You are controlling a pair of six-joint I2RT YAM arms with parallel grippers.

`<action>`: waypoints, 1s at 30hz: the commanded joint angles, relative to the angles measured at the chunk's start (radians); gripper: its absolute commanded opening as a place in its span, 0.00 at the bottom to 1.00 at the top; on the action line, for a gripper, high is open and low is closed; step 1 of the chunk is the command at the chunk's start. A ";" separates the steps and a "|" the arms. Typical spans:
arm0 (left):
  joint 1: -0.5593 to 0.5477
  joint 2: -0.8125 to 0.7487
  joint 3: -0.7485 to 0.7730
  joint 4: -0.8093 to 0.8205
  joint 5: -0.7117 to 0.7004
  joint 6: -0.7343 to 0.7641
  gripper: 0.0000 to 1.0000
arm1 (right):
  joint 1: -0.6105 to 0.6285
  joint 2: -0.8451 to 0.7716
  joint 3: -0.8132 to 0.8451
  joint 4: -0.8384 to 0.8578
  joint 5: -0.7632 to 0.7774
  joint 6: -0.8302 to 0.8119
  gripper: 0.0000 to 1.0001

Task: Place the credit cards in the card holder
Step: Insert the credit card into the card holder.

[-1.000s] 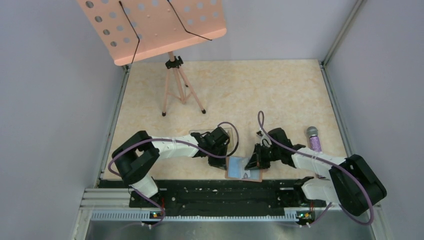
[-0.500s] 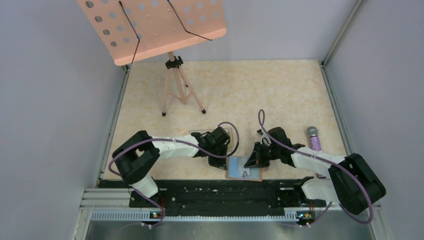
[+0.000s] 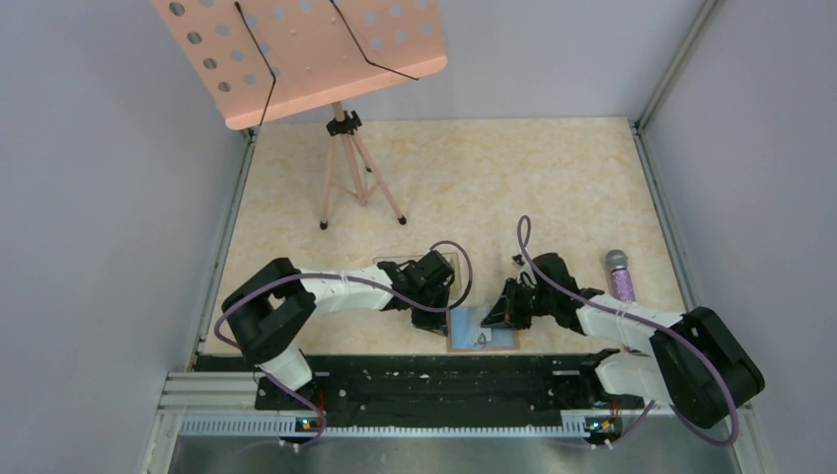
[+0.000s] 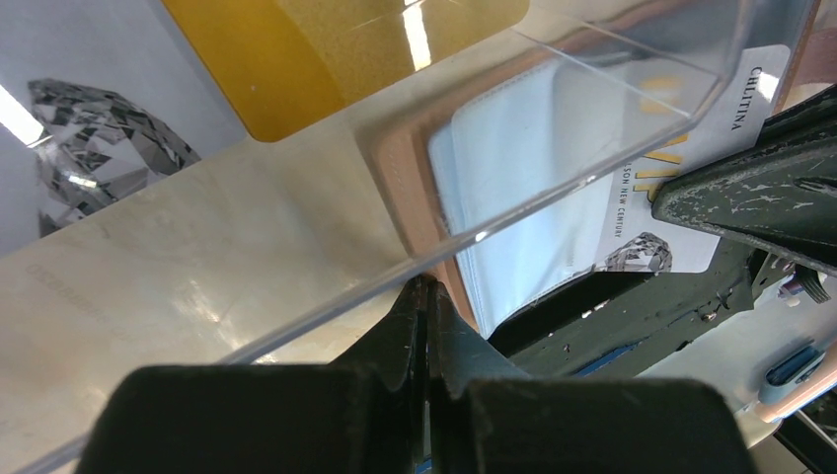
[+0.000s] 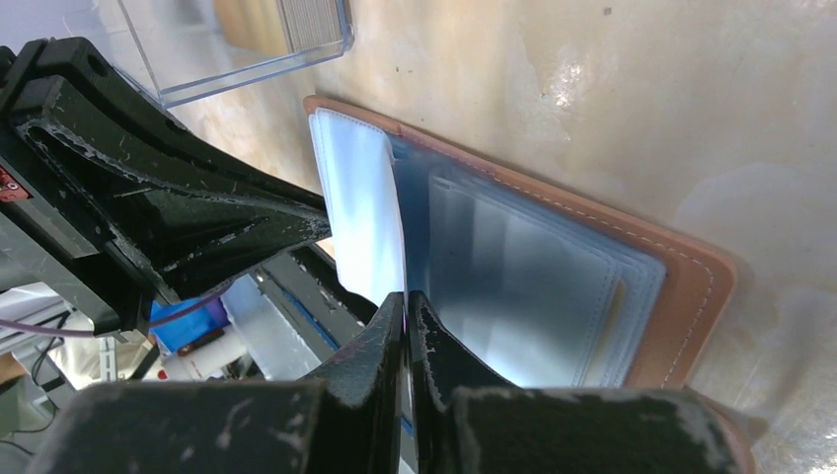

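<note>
The card holder point(image 3: 466, 334) lies open at the table's near edge, brown outside with bluish inner faces point(image 5: 553, 286). My left gripper point(image 3: 441, 324) is shut and holds nothing; its tips point(image 4: 426, 284) press on the holder's brown left edge point(image 4: 513, 257). My right gripper point(image 3: 491, 318) point(image 5: 407, 296) is shut on a pale printed credit card point(image 4: 691, 197), which slants down onto the holder's inner face point(image 5: 360, 207). A yellow credit card point(image 4: 326, 49) and a grey-white one point(image 4: 89, 128) lie in the clear box point(image 4: 296, 227) beside the holder.
The clear box point(image 3: 387, 263) stands just behind my left gripper. A purple microphone point(image 3: 620, 275) lies at the right. A pink music stand point(image 3: 306, 54) on a tripod point(image 3: 350, 168) stands at the back left. A black rail point(image 3: 434, 380) runs along the near edge.
My right gripper has drawn slightly back from the near edge with the card, and the holder's near right corner has shifted slightly back too. The left arm has not moved.
</note>
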 commanded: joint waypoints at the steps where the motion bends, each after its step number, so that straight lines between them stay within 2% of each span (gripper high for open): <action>1: -0.006 0.053 -0.006 -0.018 0.002 -0.016 0.00 | -0.002 -0.015 0.008 -0.005 0.041 -0.007 0.05; 8: -0.007 0.057 0.002 -0.020 0.002 -0.016 0.00 | 0.023 0.026 0.089 -0.125 0.074 -0.061 0.15; 16: -0.007 0.063 0.013 -0.019 0.005 -0.017 0.00 | 0.125 0.092 0.154 -0.144 0.108 -0.044 0.17; 19: -0.007 0.067 0.017 -0.019 0.004 -0.019 0.00 | 0.143 0.091 0.201 -0.232 0.146 -0.052 0.25; 25: -0.008 0.071 0.026 -0.017 0.004 -0.020 0.00 | 0.159 0.062 0.297 -0.431 0.247 -0.082 0.49; 30: -0.007 0.084 0.043 -0.017 0.011 -0.017 0.00 | 0.170 0.063 0.332 -0.493 0.279 -0.087 0.61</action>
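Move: The right hand grips the card's outer edge. The left pocket of the card holder, where the card is going, is centred about 4 cm to its left, 1 cm back and 2 cm below; the clear card box is some 14 cm left and 9 cm ahead. From the shut left fingers the card holder's middle lies about 8 cm to the right, level and barely lower, with the clear box 10 cm ahead and 5 cm left. The right fingers let go of the credit card and open a little past halfway, most of it late on; the hand dips about 1 cm, shifts left and slightly back, then lifts, tipping some 15 degrees to point more steeply down. The left hand's shut tips stay against the holder's left edge and push it about 1 cm to the right. ##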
